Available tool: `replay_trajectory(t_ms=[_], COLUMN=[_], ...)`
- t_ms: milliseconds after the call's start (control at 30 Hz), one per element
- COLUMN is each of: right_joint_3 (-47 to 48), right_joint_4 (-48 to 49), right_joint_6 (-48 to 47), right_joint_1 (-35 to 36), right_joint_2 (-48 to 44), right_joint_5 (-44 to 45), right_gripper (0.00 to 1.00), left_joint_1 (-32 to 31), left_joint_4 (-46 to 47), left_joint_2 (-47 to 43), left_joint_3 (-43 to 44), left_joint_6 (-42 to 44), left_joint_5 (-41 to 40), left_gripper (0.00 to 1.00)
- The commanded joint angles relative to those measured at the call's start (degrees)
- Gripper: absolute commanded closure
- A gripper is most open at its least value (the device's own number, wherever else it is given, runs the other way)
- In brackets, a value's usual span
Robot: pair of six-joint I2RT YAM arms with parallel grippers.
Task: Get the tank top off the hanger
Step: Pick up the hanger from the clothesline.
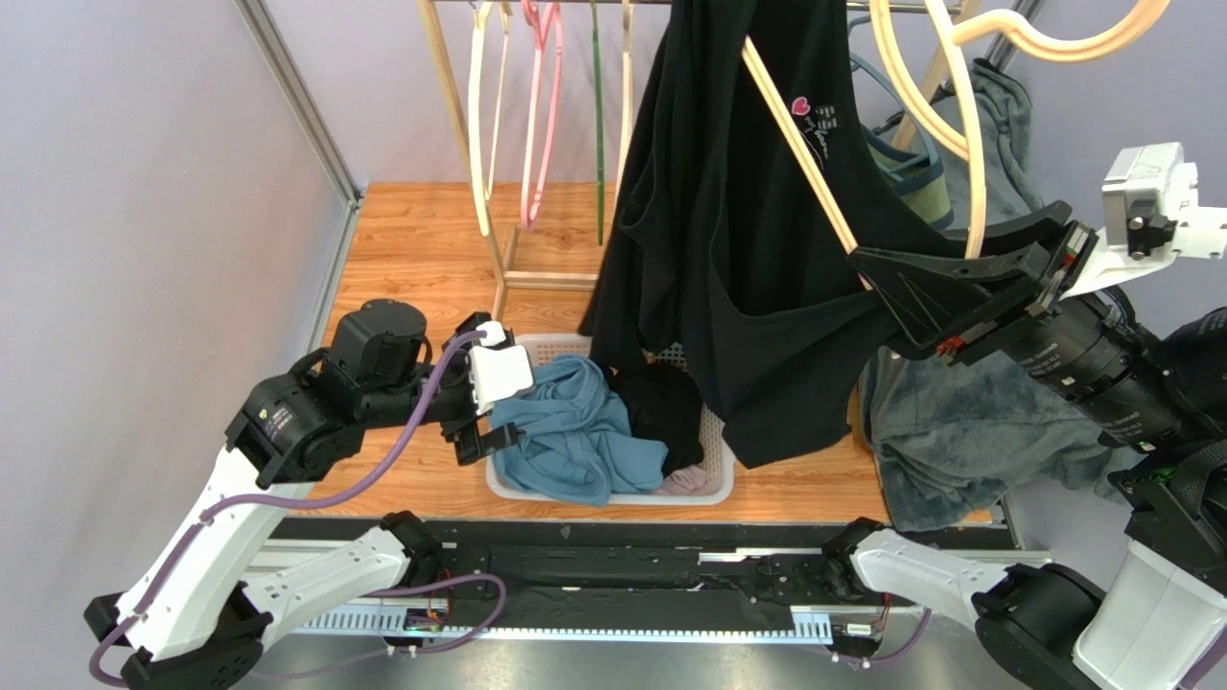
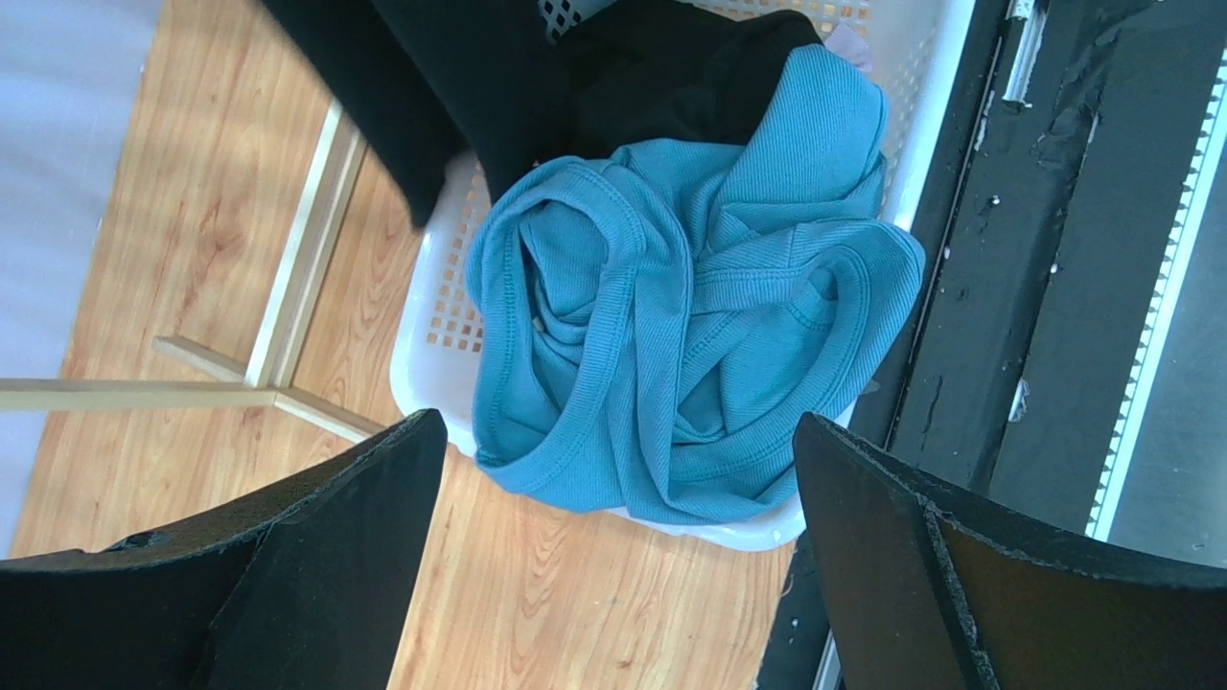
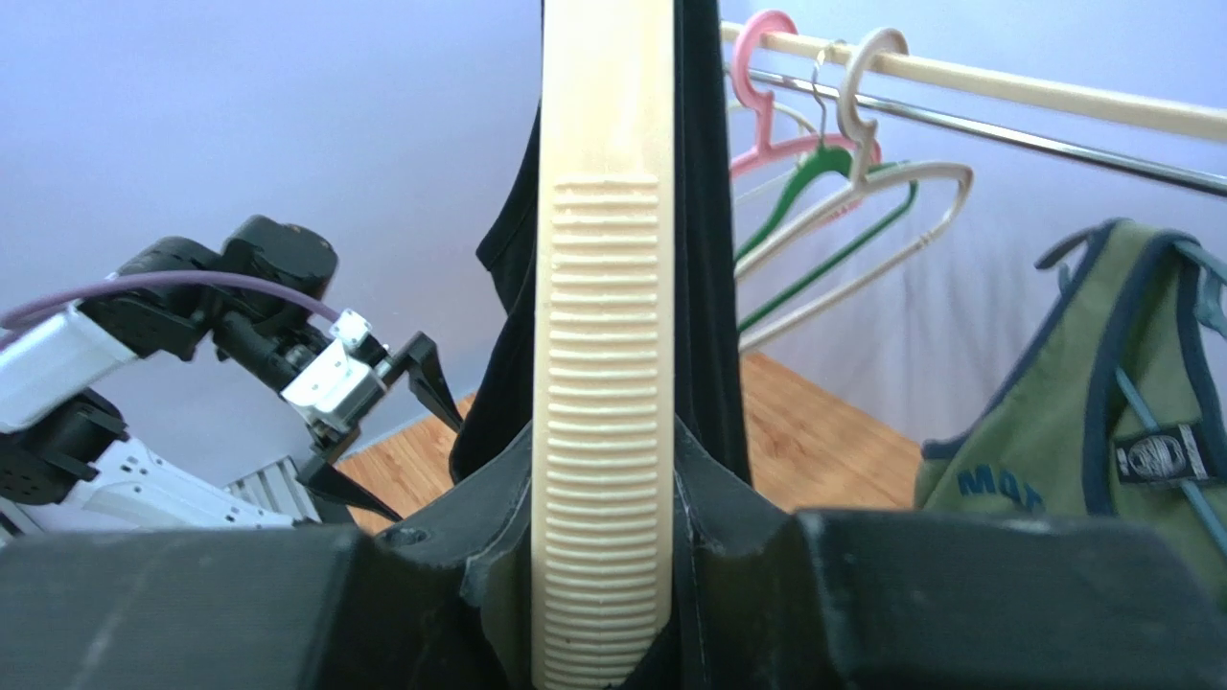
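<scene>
A black tank top (image 1: 720, 216) hangs on a tilted cream hanger (image 1: 807, 144), and its hem droops over the white basket (image 1: 507, 486). My right gripper (image 1: 900, 295) is shut on the hanger's lower arm. In the right wrist view the ribbed hanger (image 3: 602, 360) runs up between the jaws of the right gripper (image 3: 602, 489), with the tank top (image 3: 709, 288) behind it. My left gripper (image 1: 497, 388) is open at the basket's left rim, apart from the tank top. In the left wrist view the left gripper (image 2: 617, 431) is wide open and holds nothing.
A blue garment (image 2: 677, 288) and dark clothes fill the basket (image 2: 432, 288). Pink, green and cream hangers (image 1: 540, 101) hang on the rack behind. An olive-grey garment (image 1: 951, 417) hangs at the right. The rack's wooden base (image 1: 555, 281) stands behind the basket.
</scene>
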Motion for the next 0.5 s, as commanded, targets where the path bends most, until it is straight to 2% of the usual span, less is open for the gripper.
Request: replay_trajectory(t_ms=[0, 300, 467], right_joint_3=[4.21, 8.52, 9.93], right_joint_4=[13.07, 22.81, 23.62], right_joint_6=[2.47, 7.13, 8.28], right_joint_1=[0.29, 0.29, 0.21], right_joint_2=[1.92, 5.8, 7.38], right_joint_5=[-4.35, -8.57, -9.1], right_gripper=[1.0, 1.0, 1.0], left_joint_1=[0.23, 0.85, 1.03], left_joint_4=[1.48, 1.13, 1.13], left_joint_2=[-0.57, -1.44, -1.36], left_joint_3=[0.09, -0.44, -0.27], left_joint_6=[-1.2, -1.2, -1.37], left_joint_5=[1.16, 1.78, 2.65], left_gripper=[0.01, 0.01, 0.01])
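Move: The right hand already holds one shoulder end of the cream hanger, its hook clear of the rail; the black tank top's middle hangs about 10 cm ahead, 12 cm left and slightly below. From this hand the basket lies some 20 cm left, 8 cm ahead and 55 cm down; the empty green hanger on the rail is about 25 cm ahead, 22 cm left and 15 cm lower. From the left hand, the basket is about 12 cm right, 5 cm ahead and 27 cm below. Upward above all, the right hand lifts the cream hanger and black tank top roughly 7 cm, edging about 3 cm to its left over towards the basket's side while staying high above it. Its wrist tips the fingers up some 10 degrees and turns a little counter-clockwise, keeping the pinch on the hanger's ribbed shoulder end. ##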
